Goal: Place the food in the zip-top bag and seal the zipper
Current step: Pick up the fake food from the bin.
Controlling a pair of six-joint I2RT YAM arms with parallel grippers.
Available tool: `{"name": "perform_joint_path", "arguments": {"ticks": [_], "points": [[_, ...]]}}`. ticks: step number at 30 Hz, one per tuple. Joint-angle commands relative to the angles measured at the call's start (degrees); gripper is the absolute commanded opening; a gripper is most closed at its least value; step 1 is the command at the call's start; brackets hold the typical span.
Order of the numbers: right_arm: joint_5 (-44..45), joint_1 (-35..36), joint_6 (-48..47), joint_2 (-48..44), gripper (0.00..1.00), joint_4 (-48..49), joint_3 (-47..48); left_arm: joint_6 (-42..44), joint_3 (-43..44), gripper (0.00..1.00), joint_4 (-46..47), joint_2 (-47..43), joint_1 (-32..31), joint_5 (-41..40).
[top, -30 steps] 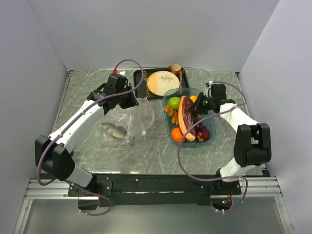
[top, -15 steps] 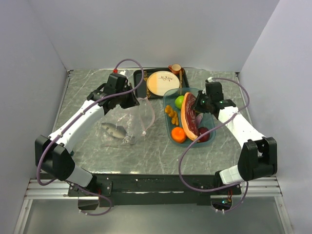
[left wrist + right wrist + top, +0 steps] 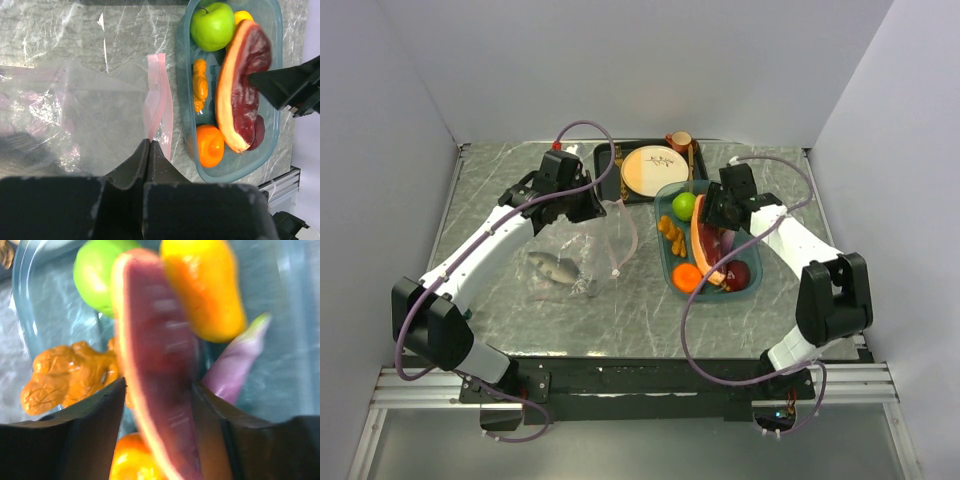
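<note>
The clear zip-top bag [image 3: 582,245] lies at centre-left with a grey fish [image 3: 553,266] inside. My left gripper [image 3: 597,206] [image 3: 149,143] is shut on the bag's mouth edge at the pink zipper [image 3: 160,100]. The rest of the food sits in the teal tray [image 3: 664,255]: green apple [image 3: 683,205], orange [image 3: 687,277], red apple [image 3: 738,272], and a long dark-red slice [image 3: 704,248] [image 3: 155,350]. My right gripper [image 3: 713,212] [image 3: 160,410] is open and straddles the slice, its left finger apart from it. An eggplant [image 3: 235,365] and a yellow piece [image 3: 202,285] lie beside it.
A cream-and-orange plate [image 3: 654,171] sits on a black tray [image 3: 607,157] at the back, with a small brown cup [image 3: 679,141] beside it. The teal tray touches the black tray's front. Grey walls close in the table on three sides.
My right gripper has opened; the dark-red slice has shifted and lies in the tray between the jaws. The left arm has not moved.
</note>
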Motion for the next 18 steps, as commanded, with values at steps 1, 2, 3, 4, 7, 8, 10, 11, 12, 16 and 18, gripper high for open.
{"name": "perform_joint_path", "arguments": {"ticks": [1,2,3,4,7,8,10,11,12,16,18], "points": [[-9.61,0.38,-1.93,-0.45,0.67,4.68,-0.74,0.86,1.19,0.01,0.91,-0.07,-0.29,1.22],[-10.66,0.21,-1.66,-1.85,0.69,5.3,-1.63,0.77,1.11,0.01,1.0,-0.07,-0.29,1.14],[-10.58,0.2,-1.49,-2.64,0.75,5.66,-2.42,0.69,1.11,0.01,1.08,-0.07,-0.29,1.22],[-10.41,0.12,-1.49,-3.35,0.79,5.75,-3.47,0.69,1.11,0.01,1.17,-0.07,-0.29,1.22],[-9.53,-0.32,-0.78,-6.42,0.84,5.14,-5.75,0.69,1.02,0.01,1.35,0.19,-0.29,1.49],[-9.27,-0.76,-0.43,-7.91,0.85,4.87,-6.46,0.77,1.19,0.01,1.26,0.28,-0.29,1.49],[-9.61,-1.46,-0.17,-9.15,0.85,4.34,-8.21,0.86,1.37,0.01,1.17,0.55,-0.29,1.49],[-9.7,-2.34,-0.25,-10.11,0.85,4.08,-8.66,0.86,1.37,0.01,1.17,0.72,-0.29,1.49],[-9.27,-2.52,-0.25,-10.56,0.85,3.73,-9.1,0.95,1.54,0.01,1.26,0.81,-0.29,1.83],[-9.79,-4.62,-0.08,-12.49,0.83,2.85,-12.43,1.04,1.72,0.01,1.35,1.07,-0.29,2.19],[-13.12,-6.9,0.27,-13.11,0.81,3.37,-14.11,1.21,1.81,0.01,1.09,0.99,-0.29,1.93]]}}
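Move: The meat slab's middle lies some 4 cm back from the right hand and about 3 cm below it, neither left nor right, its far end just by the fingers. All lower than the hand by about 5 cm, the green apple is 6 cm left and 2 cm ahead, the yellow pepper 2 cm right and 2 cm ahead, and the eggplant 4 cm right and 3 cm back. From the left hand, the slab is about 25 cm right, 3 cm back and 10 cm down. The right hand's fingers, already partly open at the slab's far part, spread wider and come free of the slab while the hand shifts about 2 cm left and sinks slightly. It then draws back about 4 cm towards the slab's middle, easing some 2.5 cm to the right again at nearly its starting height, with the fingers spread over the slab and not closing on anything. ##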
